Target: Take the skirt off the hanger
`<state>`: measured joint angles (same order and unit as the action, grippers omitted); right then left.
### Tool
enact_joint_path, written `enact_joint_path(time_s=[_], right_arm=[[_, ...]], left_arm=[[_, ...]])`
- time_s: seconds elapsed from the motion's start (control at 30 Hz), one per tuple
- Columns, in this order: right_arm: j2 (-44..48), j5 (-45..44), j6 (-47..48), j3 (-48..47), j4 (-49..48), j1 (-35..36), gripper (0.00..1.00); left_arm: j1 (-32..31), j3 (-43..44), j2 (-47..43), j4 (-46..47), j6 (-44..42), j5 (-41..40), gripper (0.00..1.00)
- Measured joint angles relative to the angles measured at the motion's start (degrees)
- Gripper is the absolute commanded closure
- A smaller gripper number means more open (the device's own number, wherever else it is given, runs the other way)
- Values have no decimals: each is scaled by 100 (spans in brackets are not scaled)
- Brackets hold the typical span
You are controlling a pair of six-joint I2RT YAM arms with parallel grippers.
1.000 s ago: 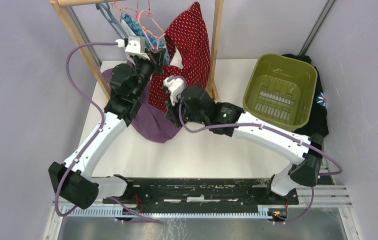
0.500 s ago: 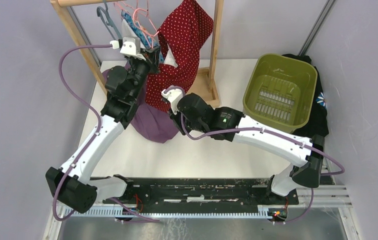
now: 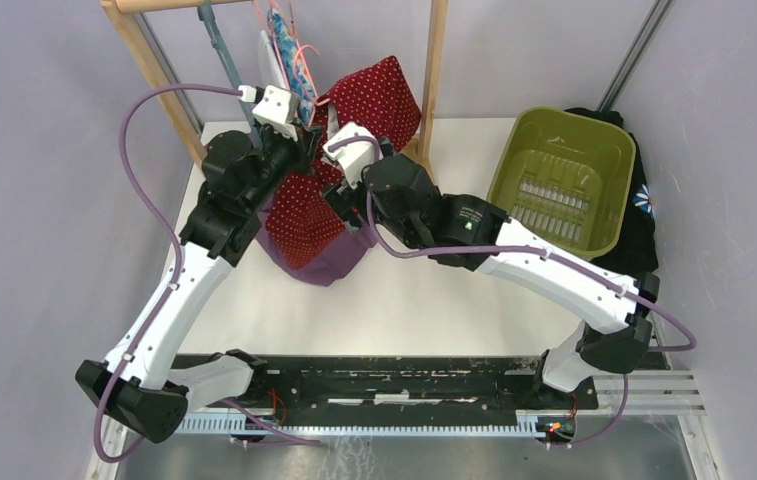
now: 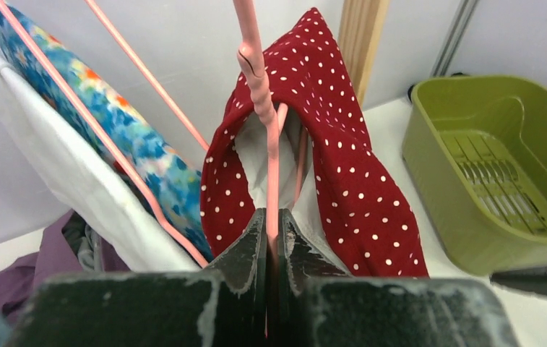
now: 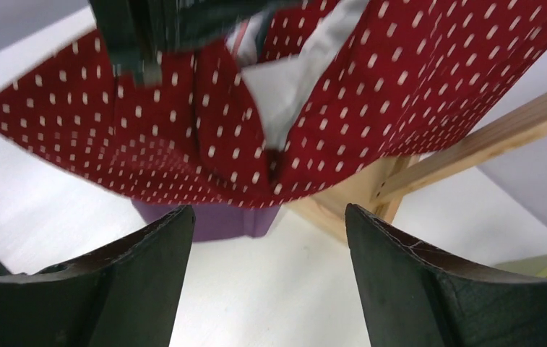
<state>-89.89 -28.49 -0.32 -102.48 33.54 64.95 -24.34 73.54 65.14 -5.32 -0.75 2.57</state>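
Note:
The red white-dotted skirt point(image 3: 369, 95) hangs on a pink hanger point(image 4: 261, 94) at the wooden rack. One part of it droops down over the purple cloth point(image 3: 304, 225). My left gripper point(image 4: 271, 215) is shut on the hanger's thin pink wire just below its twisted neck, and the skirt point(image 4: 342, 159) is draped round the wire right behind the fingertips. My right gripper point(image 5: 269, 217) is open and empty. It sits just below the skirt's lower edge point(image 5: 205, 144) and does not touch it.
A purple garment point(image 3: 319, 262) lies on the white table under the skirt. A floral and white garment point(image 4: 75, 144) hangs on another pink hanger to the left. The wooden rack post point(image 3: 434, 70) stands just to the right. An olive basin point(image 3: 564, 180) sits on a black cloth point(image 3: 644, 230) at the right.
The skirt has swung left and dropped, one part now drooping over the purple garment. My right gripper has moved up and back, under the skirt. The left arm has shifted, still holding the hanger.

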Motion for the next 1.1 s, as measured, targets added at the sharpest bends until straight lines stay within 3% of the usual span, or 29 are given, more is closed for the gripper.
enact_joint_path(time_s=[0.33, 0.7, 0.87, 1.1], right_arm=[[-601, -369, 470, -654, -262, -9, 15], [-960, -743, 461, -693, -752, -531, 26], [-960, -601, 302, -691, -981, -750, 44], [-960, -284, 157, -682, -881, -1174, 87]], left_arm=[[0, -4, -105, -640, -105, 328, 97], [-2, -15, -699, -1193, -107, 407, 97], [0, -164, -885, -1292, -109, 402, 97], [0, -415, -1211, -1606, -173, 382, 97]])
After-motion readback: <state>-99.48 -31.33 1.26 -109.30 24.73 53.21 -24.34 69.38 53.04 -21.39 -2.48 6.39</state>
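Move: The right hand, open and empty, has the upper part of the skirt about 13 cm ahead, 3 cm to its right and 2 cm above; the wooden post stands roughly 18 cm ahead and 16 cm to its right. From the left hand, which already holds the pink hanger, that part of the skirt lies about 5 cm ahead, 9 cm to the right and a little lower. The floral cloth hangs some 13 cm ahead of the left hand and 4 cm to its left. The right hand reaches forward about 11 cm to the skirt's upper right edge, bearing slightly left and then back to the right as it turns some 15 degrees clockwise, and late in the reach its wide-open fingers close and pinch the cloth beside the hanger. Meanwhile the left hand keeps its shut grip on the pink hanger and draws it back towards the base by about 7 cm, sinking some 3 cm and easing slightly left. ##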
